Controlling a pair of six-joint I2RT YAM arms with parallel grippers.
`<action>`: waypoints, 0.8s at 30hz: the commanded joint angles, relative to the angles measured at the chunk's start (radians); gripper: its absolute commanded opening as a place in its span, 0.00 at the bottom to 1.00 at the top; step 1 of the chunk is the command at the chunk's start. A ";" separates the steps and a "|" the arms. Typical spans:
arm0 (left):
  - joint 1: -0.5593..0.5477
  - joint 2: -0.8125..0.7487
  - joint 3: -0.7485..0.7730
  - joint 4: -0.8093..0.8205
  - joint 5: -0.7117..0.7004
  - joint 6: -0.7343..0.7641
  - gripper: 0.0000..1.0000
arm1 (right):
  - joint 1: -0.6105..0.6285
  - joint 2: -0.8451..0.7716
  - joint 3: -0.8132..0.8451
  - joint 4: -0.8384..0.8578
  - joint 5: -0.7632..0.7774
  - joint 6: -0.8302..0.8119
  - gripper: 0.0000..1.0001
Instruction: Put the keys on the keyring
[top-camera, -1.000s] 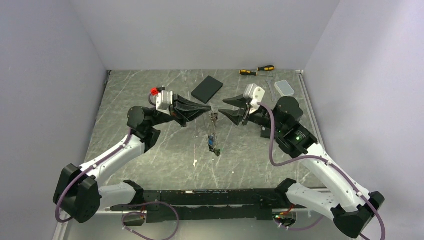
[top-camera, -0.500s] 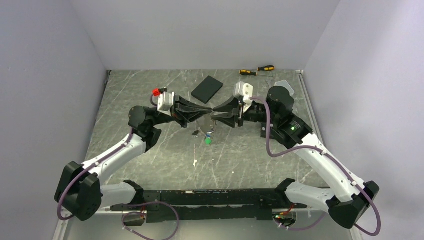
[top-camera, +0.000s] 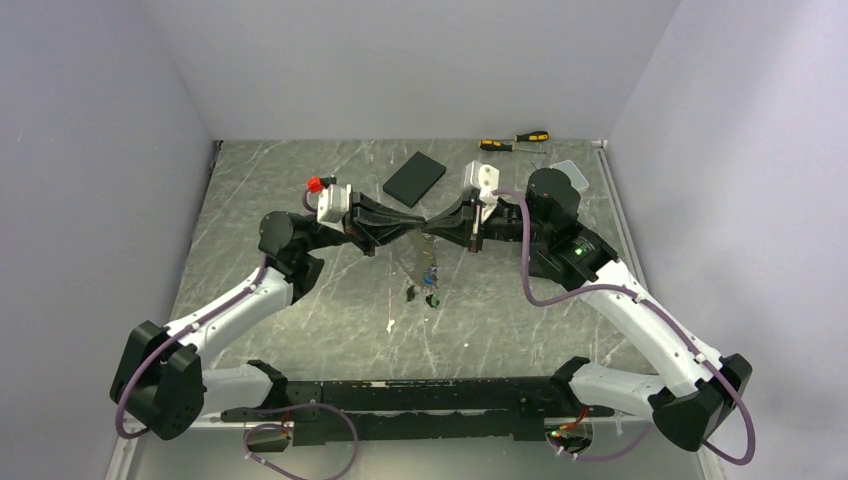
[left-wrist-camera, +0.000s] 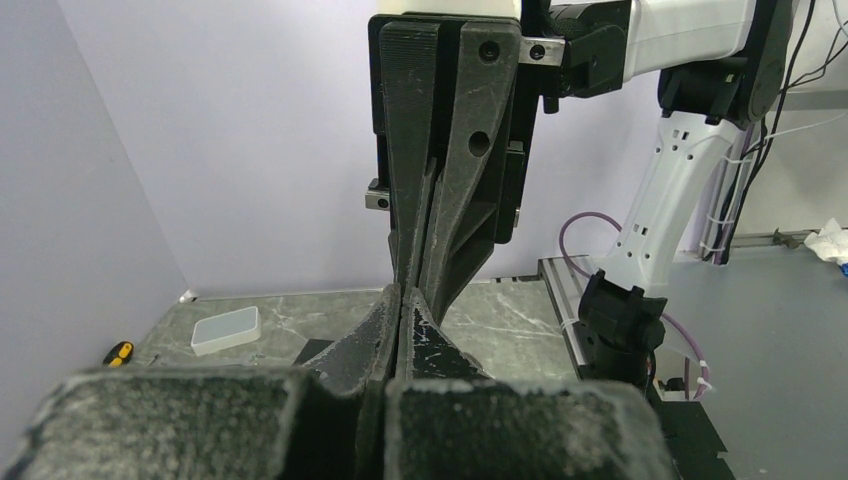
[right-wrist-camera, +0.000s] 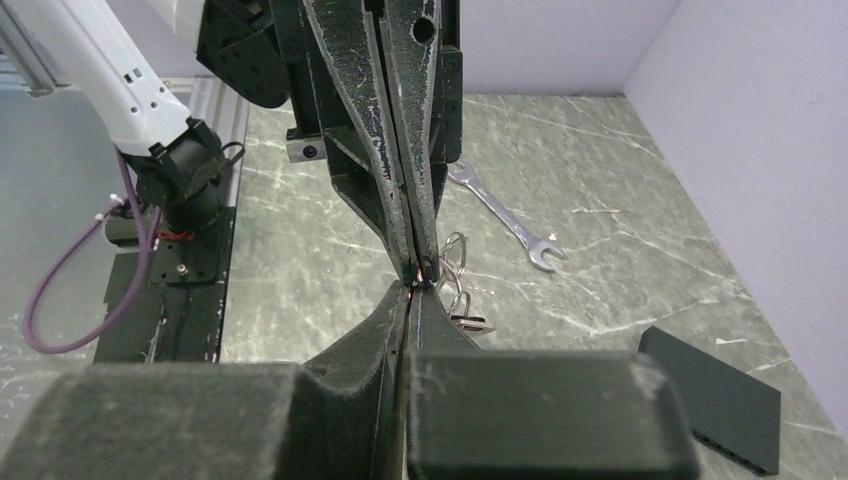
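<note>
My left gripper (top-camera: 418, 231) and right gripper (top-camera: 430, 229) meet tip to tip above the middle of the table. The keyring (top-camera: 415, 262), a thin silver loop, hangs from that meeting point. Both grippers are shut on its top. Keys (top-camera: 431, 290) dangle at the loop's lower end, one with a green head. In the right wrist view my right gripper (right-wrist-camera: 412, 287) is pressed shut, with the keyring (right-wrist-camera: 455, 255) wire curling out beside the tips and a key (right-wrist-camera: 470, 322) below. In the left wrist view the left gripper (left-wrist-camera: 402, 292) is shut; the ring is hidden there.
A black flat pad (top-camera: 414, 176) lies behind the grippers. Two screwdrivers (top-camera: 514, 141) and a clear box (top-camera: 565, 168) sit at the back right. A silver wrench (right-wrist-camera: 505, 215) lies on the table. A small white scrap (top-camera: 390, 325) lies nearer the front.
My right gripper has moved left to the left gripper's tip and shut there. The ring and keys swung up, then hang down again. The left gripper stayed shut.
</note>
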 joint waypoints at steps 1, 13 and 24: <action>0.002 -0.012 0.013 0.023 -0.021 0.040 0.00 | 0.001 -0.006 0.033 0.028 -0.028 -0.011 0.00; 0.002 -0.133 -0.046 -0.294 -0.191 0.216 0.99 | 0.002 0.116 0.149 -0.157 0.326 0.034 0.00; 0.000 -0.115 -0.083 -0.471 -0.277 0.406 0.96 | 0.002 0.205 0.233 -0.211 0.422 0.186 0.00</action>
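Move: The keyring hangs from the meeting fingertips of both hands, its middle about 8 cm straight below each hand, no offset forward or sideways. The keys dangle at its lower end, roughly 16 cm below the right hand. From the right hand, the black box lies on the table about 34 cm ahead and 1 cm left, some 36 cm down; the wrench lies roughly 24 cm ahead and 27 cm left, 37 cm down. The keyring passes wholly to the right hand: the left fingers open wide and let go of its top while the right keeps its pinch, then carries it about 8 cm forward and nearly 7 cm down, turning some 20 degrees clockwise and tipping down. The left hand, open, follows 5 cm down and 4 cm forward, swinging counter-clockwise to face the keyring. ##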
